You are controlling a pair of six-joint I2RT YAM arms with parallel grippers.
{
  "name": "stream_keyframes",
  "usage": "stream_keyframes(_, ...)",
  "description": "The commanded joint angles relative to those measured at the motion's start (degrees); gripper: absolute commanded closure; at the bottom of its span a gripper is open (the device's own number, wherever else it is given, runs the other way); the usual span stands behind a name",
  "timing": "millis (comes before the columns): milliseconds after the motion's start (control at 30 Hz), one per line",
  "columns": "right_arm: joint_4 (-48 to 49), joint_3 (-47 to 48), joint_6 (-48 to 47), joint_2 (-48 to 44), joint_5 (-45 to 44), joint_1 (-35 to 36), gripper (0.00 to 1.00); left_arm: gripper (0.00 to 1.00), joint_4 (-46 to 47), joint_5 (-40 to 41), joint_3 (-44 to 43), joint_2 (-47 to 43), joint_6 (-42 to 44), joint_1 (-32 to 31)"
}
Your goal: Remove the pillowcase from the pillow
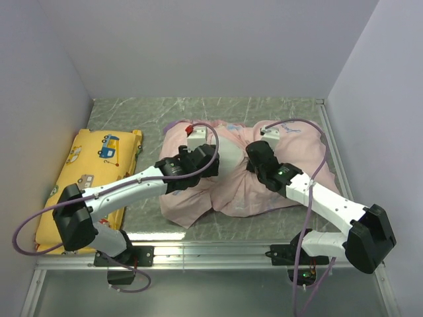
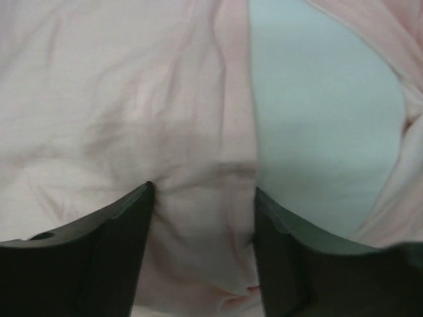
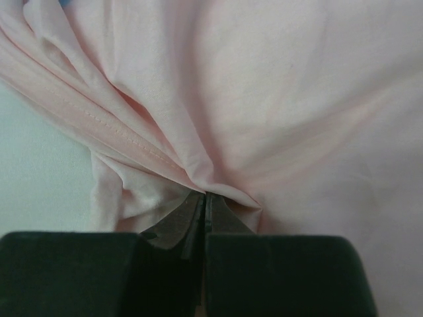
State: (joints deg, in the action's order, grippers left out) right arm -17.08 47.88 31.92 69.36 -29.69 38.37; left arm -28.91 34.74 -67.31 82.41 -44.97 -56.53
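Observation:
The pillowcase (image 1: 246, 193) lies crumpled mid-table with its pale pink inner side out; a little purple print shows at its far edge. The white pillow (image 1: 229, 153) shows through the opening between my two grippers. My left gripper (image 1: 210, 160) is open and pressed down at the opening's left edge. In the left wrist view its jaws (image 2: 201, 201) straddle a fold of the pillowcase (image 2: 119, 99), with the pillow (image 2: 324, 119) to the right. My right gripper (image 1: 253, 153) is shut on a gathered fold of the pillowcase (image 3: 297, 99) near its stitched hem, fingertips (image 3: 206, 198) together; the pillow (image 3: 33, 172) shows at left.
A yellow cushion (image 1: 86, 178) printed with cartoon vehicles lies along the left wall. Grey walls enclose the marbled table (image 1: 145, 119) at left, back and right. A metal rail (image 1: 211, 254) runs along the near edge by the arm bases.

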Motion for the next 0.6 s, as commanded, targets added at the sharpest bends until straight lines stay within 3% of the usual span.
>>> stream_keyframes(0,-4.89,-1.03,1.13,3.32,0.87,0.3,1.0,0.4,-3.88,6.03,-0.99,-2.07,-1.08,0.02)
stream_keyframes(67,-5.07,-1.47,1.65,4.11,-0.36,-0.48,1.0,0.55,-3.79,6.48,1.55,-5.23,-1.35,0.72)
stream_keyframes(100,-5.24,-1.65,1.74,4.46,-0.19,-0.84,1.0,0.72,-4.14,6.39,2.44,-6.46,-1.61,1.33)
stream_keyframes(167,-4.98,-2.26,1.74,4.82,0.07,-1.98,1.0,0.85,-4.32,5.52,5.76,-10.5,-1.96,3.96)
stream_keyframes(200,-4.81,-2.52,1.83,4.82,0.33,-3.2,1.0,0.95,-3.79,4.56,7.26,-12.0,-1.7,5.11)
stream_keyframes(233,-4.54,-3.31,1.74,4.29,0.51,-3.82,1.0,0.99,-3.35,2.28,8.76,-15.32,-1.7,8.08)
stream_keyframes(400,-3.93,-4.98,1.65,2.27,2.96,-9.26,1.0,1.0,0.16,-2.91,20.79,-26.14,-5.46,17.93)
stream_keyframes(500,-2.96,-6.22,1.04,0.34,5.16,-10.68,1.0,1.0,5.5,-9.67,29.32,-33.44,-8.36,25.13)
stream_keyframes(567,-3.13,-5.61,1.12,0.16,7.36,-10.69,1.0,0.99,10.07,-15.11,35.8,-33.81,-9.69,26.03)
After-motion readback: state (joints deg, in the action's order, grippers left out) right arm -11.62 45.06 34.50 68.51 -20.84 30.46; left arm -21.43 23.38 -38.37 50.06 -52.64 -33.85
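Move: My open left hand already straddles the pink pillowcase edge, its fold between my fingers and some 1 cm below. The bared patch of white pillow lies about 5 cm right of this hand and 2 cm ahead; a purple corner is roughly 13 cm left and 12 cm ahead. My right hand still grips the bunched opposite edge; from it the left hand's fold lies about 11 cm left, level front to back. I shut my left fingers on the pillowcase edge beside the white patch and, as they close, haul that fold left about 15 cm away from my right hand, the wrist turning some 20 degrees counter-clockwise and its left side rolling down. My right hand keeps its pinch on the opposite edge, easing only about 2 cm forward and right while the wrist rolls slightly. ##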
